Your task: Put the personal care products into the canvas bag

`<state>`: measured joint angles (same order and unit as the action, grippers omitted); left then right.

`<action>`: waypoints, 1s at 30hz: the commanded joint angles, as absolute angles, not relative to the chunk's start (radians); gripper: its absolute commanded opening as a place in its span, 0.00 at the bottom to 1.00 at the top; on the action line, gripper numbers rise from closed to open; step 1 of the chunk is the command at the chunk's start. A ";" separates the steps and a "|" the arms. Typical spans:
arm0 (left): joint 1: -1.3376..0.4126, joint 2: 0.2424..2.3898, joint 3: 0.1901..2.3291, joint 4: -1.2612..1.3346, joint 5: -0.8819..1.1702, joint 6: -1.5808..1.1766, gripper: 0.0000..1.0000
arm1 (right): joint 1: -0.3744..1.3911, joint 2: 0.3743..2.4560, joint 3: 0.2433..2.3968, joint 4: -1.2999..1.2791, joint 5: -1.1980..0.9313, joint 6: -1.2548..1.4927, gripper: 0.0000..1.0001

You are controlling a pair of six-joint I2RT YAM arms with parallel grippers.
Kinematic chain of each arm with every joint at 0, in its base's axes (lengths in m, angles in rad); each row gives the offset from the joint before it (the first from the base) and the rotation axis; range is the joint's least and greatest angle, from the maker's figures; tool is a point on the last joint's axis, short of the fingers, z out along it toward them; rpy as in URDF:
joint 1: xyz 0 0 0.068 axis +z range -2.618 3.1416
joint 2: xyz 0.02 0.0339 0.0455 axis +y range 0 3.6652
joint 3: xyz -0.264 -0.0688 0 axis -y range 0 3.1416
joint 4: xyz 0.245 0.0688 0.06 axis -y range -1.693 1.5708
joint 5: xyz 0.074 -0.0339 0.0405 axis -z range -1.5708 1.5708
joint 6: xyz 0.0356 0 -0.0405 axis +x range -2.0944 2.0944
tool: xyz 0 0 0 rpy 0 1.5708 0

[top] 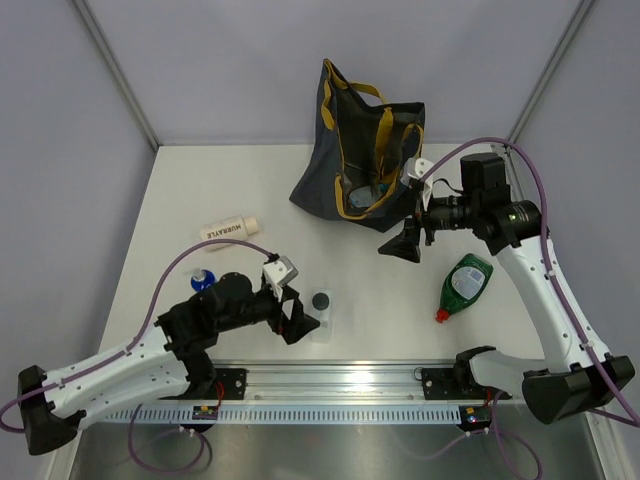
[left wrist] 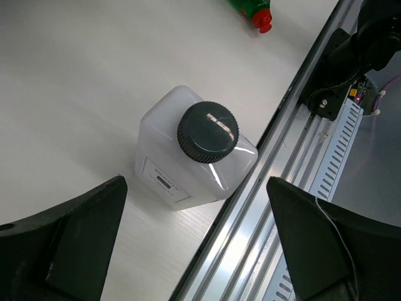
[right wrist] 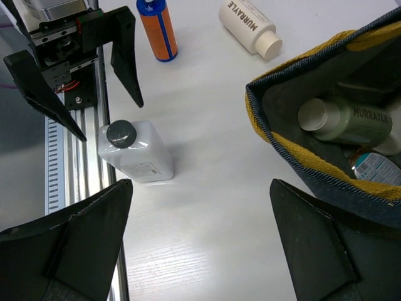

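Observation:
The white bottle with a black cap [top: 322, 308] [left wrist: 188, 169] [right wrist: 139, 157] stands upright near the table's front edge. My left gripper [top: 298, 318] [left wrist: 197, 251] hovers open just left of it, touching nothing. The green bottle with a red cap [top: 465, 283] [left wrist: 254, 9] lies at the right. A cream labelled bottle [top: 232, 230] [right wrist: 247, 24] lies at the left, and the orange bottle with a blue cap [top: 203, 279] [right wrist: 158, 31] is partly hidden behind my left arm. The canvas bag [top: 345, 140] [right wrist: 301, 157] stands at the back, a pale bottle [right wrist: 344, 119] inside. My right gripper [top: 402, 243] [right wrist: 200, 244] is open and empty beside the bag's mouth.
A metal rail [top: 330, 380] [left wrist: 269, 207] runs along the near edge, right in front of the white bottle. Grey walls enclose the table on three sides. The bag's yellow handles [top: 385, 125] stand up above its opening.

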<state>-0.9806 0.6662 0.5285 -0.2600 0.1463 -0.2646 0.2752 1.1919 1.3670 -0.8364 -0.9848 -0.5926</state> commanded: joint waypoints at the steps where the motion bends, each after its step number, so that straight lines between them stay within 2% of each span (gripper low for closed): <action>1: -1.040 0.641 0.526 -0.157 0.020 -0.310 0.99 | 0.270 1.149 1.330 -0.790 -0.963 -0.575 0.99; 3: -1.090 0.655 0.528 -0.147 -0.001 -0.333 0.99 | 0.272 1.138 1.304 -0.767 -0.959 -0.548 0.99; 7: -1.222 0.744 0.560 -0.192 -0.350 -0.455 0.99 | 0.272 1.123 1.278 -0.735 -0.948 -0.508 0.99; 13: -1.394 0.911 0.618 -0.190 -0.691 -0.604 0.99 | 0.268 1.104 1.252 -0.706 -0.931 -0.476 0.99; 19: -1.416 1.164 0.797 -0.333 -0.863 -0.773 0.99 | 0.268 1.095 1.224 -0.672 -0.922 -0.430 0.99; 22: -1.416 1.262 0.863 -0.411 -0.903 -0.831 0.95 | 0.270 1.086 1.213 -0.669 -0.913 -0.426 0.99; 24: -1.416 1.287 0.874 -0.428 -0.914 -0.839 0.79 | 0.268 1.080 1.207 -0.672 -0.911 -0.426 1.00; 26: -1.414 1.293 0.874 -0.430 -0.920 -0.853 0.60 | 0.270 1.075 1.204 -0.672 -0.910 -0.428 0.99; 27: -1.414 1.284 0.873 -0.426 -0.914 -0.845 0.36 | 0.270 1.075 1.203 -0.673 -0.910 -0.428 1.00; 29: -1.414 1.269 0.871 -0.425 -0.904 -0.827 0.14 | 0.268 1.074 1.201 -0.680 -0.907 -0.434 1.00; 30: -1.414 1.261 0.870 -0.420 -0.899 -0.819 0.00 | 0.270 1.075 1.200 -0.683 -0.905 -0.437 0.99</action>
<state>-1.4113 1.2907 0.8425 -0.4366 -0.8268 -0.7887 0.2726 1.0969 1.2045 -0.7036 -0.9180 -0.4389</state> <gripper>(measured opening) 0.508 0.993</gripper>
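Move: The white bottle with the black cap stands upright just past my left fingertips, about 4 cm ahead, 4 cm to the right and some 7 cm below. The orange bottle is about 21 cm left of that hand and 10 cm ahead; the cream bottle lies roughly 28 cm ahead and 19 cm left. From my right hand, high by the bag, the white bottle is some 8 cm back, 12 cm left and 22 cm below. I sink my open left hand about 4 cm and ease slightly back, then sweep it forward and to the right around the white bottle, swinging the wrist some 35 degrees counter-clockwise and tipping the fingers further down. Once they straddle it, I close them to about half, pinching the body's sides just below the cap. ##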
